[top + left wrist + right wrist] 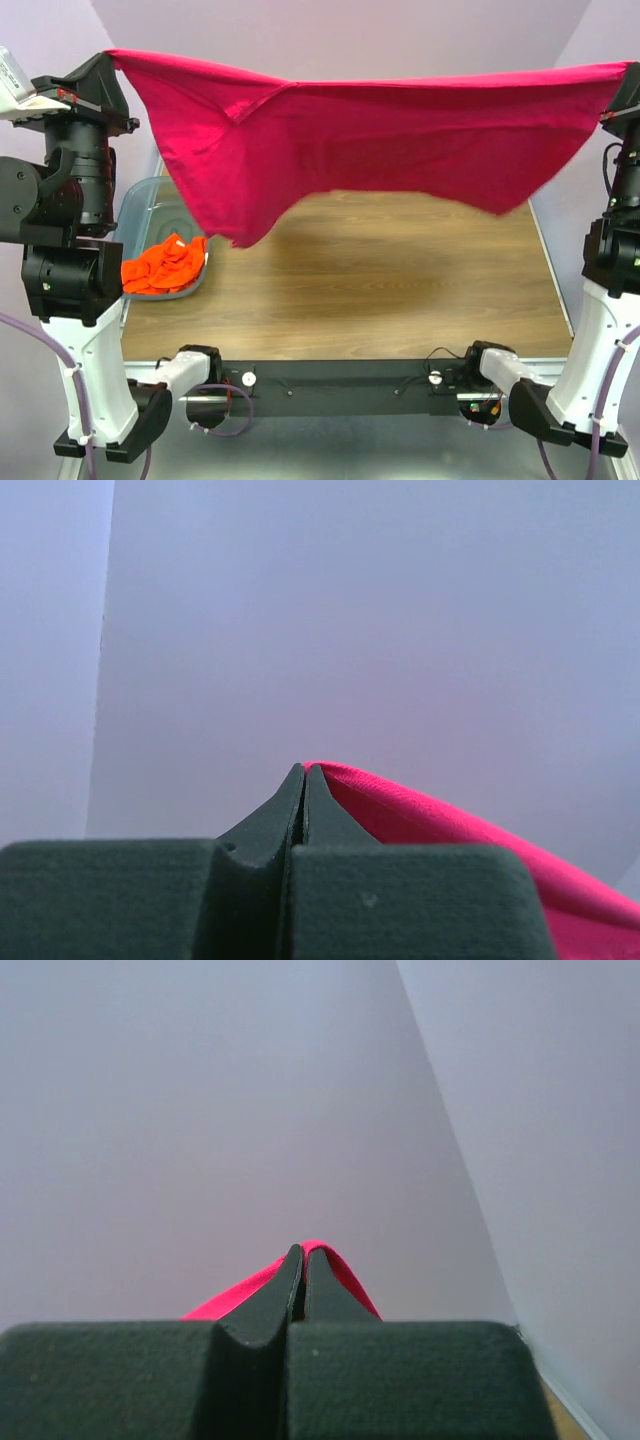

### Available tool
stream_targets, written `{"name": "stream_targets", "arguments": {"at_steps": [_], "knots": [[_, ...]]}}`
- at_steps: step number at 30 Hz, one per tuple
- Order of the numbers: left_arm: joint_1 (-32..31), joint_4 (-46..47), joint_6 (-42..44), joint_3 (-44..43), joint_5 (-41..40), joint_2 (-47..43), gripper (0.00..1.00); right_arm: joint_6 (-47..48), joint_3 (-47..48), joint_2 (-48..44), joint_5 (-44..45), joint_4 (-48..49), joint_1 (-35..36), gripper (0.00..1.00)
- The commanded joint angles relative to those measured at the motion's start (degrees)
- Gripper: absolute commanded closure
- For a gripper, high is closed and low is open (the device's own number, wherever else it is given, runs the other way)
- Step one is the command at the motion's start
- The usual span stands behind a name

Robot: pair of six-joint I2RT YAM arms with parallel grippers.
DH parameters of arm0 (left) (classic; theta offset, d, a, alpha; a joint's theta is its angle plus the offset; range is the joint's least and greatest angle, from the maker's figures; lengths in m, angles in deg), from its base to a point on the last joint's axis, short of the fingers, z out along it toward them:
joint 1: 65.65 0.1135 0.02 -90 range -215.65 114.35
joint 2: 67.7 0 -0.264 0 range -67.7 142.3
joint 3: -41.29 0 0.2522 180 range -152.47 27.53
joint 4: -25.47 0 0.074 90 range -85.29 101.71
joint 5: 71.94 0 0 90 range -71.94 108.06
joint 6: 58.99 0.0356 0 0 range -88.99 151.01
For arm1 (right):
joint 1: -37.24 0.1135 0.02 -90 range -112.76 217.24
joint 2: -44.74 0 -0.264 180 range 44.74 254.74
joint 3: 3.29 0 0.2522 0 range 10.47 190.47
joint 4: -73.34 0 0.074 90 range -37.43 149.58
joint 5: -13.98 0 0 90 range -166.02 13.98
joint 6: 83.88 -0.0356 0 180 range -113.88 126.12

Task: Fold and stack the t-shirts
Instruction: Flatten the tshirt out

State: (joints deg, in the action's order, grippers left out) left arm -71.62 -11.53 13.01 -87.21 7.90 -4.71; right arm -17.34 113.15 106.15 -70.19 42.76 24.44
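Observation:
The magenta-pink t-shirt (380,140) hangs stretched in the air across the whole table, held at its two upper corners. My left gripper (112,56) is shut on its left corner, high at the upper left. My right gripper (630,70) is shut on its right corner, high at the upper right. The pink cloth (440,825) shows pinched at the left fingertips (303,772), and the pink cloth (250,1288) wraps over the right fingertips (304,1252). The orange t-shirt (165,265) lies crumpled in the bin.
The translucent blue-grey bin (140,205) stands at the table's left edge, beside the left arm. The wooden table (400,290) lies below the hanging shirt. Pale walls enclose the back and sides.

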Motion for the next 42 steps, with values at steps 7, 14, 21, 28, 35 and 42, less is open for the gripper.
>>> {"name": "stream_targets", "arguments": {"at_steps": [7, 14, 21, 28, 35, 42], "knots": [[0.79, -0.13, 1.83, 1.09, -1.19, 1.97, 1.00, 5.62, -0.54, 1.43, 4.28, -0.93, 1.55, 0.99], [0.79, 0.30, 3.15, 0.65, -1.80, 3.29, 1.00, 6.41, -1.95, 2.31, 3.93, -0.76, 1.90, 0.99], [0.79, 0.83, 2.88, -0.92, 0.13, 6.10, 1.00, 6.06, -0.55, 4.86, 3.23, -0.85, 1.90, 0.99], [0.88, 0.13, 3.50, -4.00, -0.57, 4.88, 1.00, 6.24, 0.33, 2.85, 3.14, -0.85, 1.99, 0.99], [0.79, -0.93, 4.11, -1.99, -2.32, -2.59, 1.00, 10.10, -2.30, -5.32, 6.12, -0.85, 6.54, 0.99], [0.79, -1.10, 5.96, 0.21, -4.70, -9.63, 1.00, 15.11, -4.67, -12.45, 10.43, -0.85, 11.74, 0.99]]}}
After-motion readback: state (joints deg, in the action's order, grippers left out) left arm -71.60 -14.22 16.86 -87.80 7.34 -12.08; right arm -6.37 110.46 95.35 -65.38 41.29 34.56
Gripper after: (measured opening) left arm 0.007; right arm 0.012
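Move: Both hands hold the pink t-shirt aloft by its ends, about 65 cm apart. From the left hand, the table's middle lies some 29 cm right, 6 cm ahead and 64 cm down; the shirt's body hangs level to 32 cm right, about 12 cm lower, and the orange t-shirt is 8 cm left, 2 cm ahead, 62 cm below. From the right hand, the table's middle is about 35 cm left, 3 cm ahead and 60 cm down. Keeping the t-shirt's two ends pinched in shut fingers, both arms swing it out high over the table, the left about 7 cm forward and the right 5 cm, sinking some 4 cm with fingertips dipping slightly. Then both whip back 12 to 14 cm and rise about 5 cm, tips tilting up again; the right also edges left. ##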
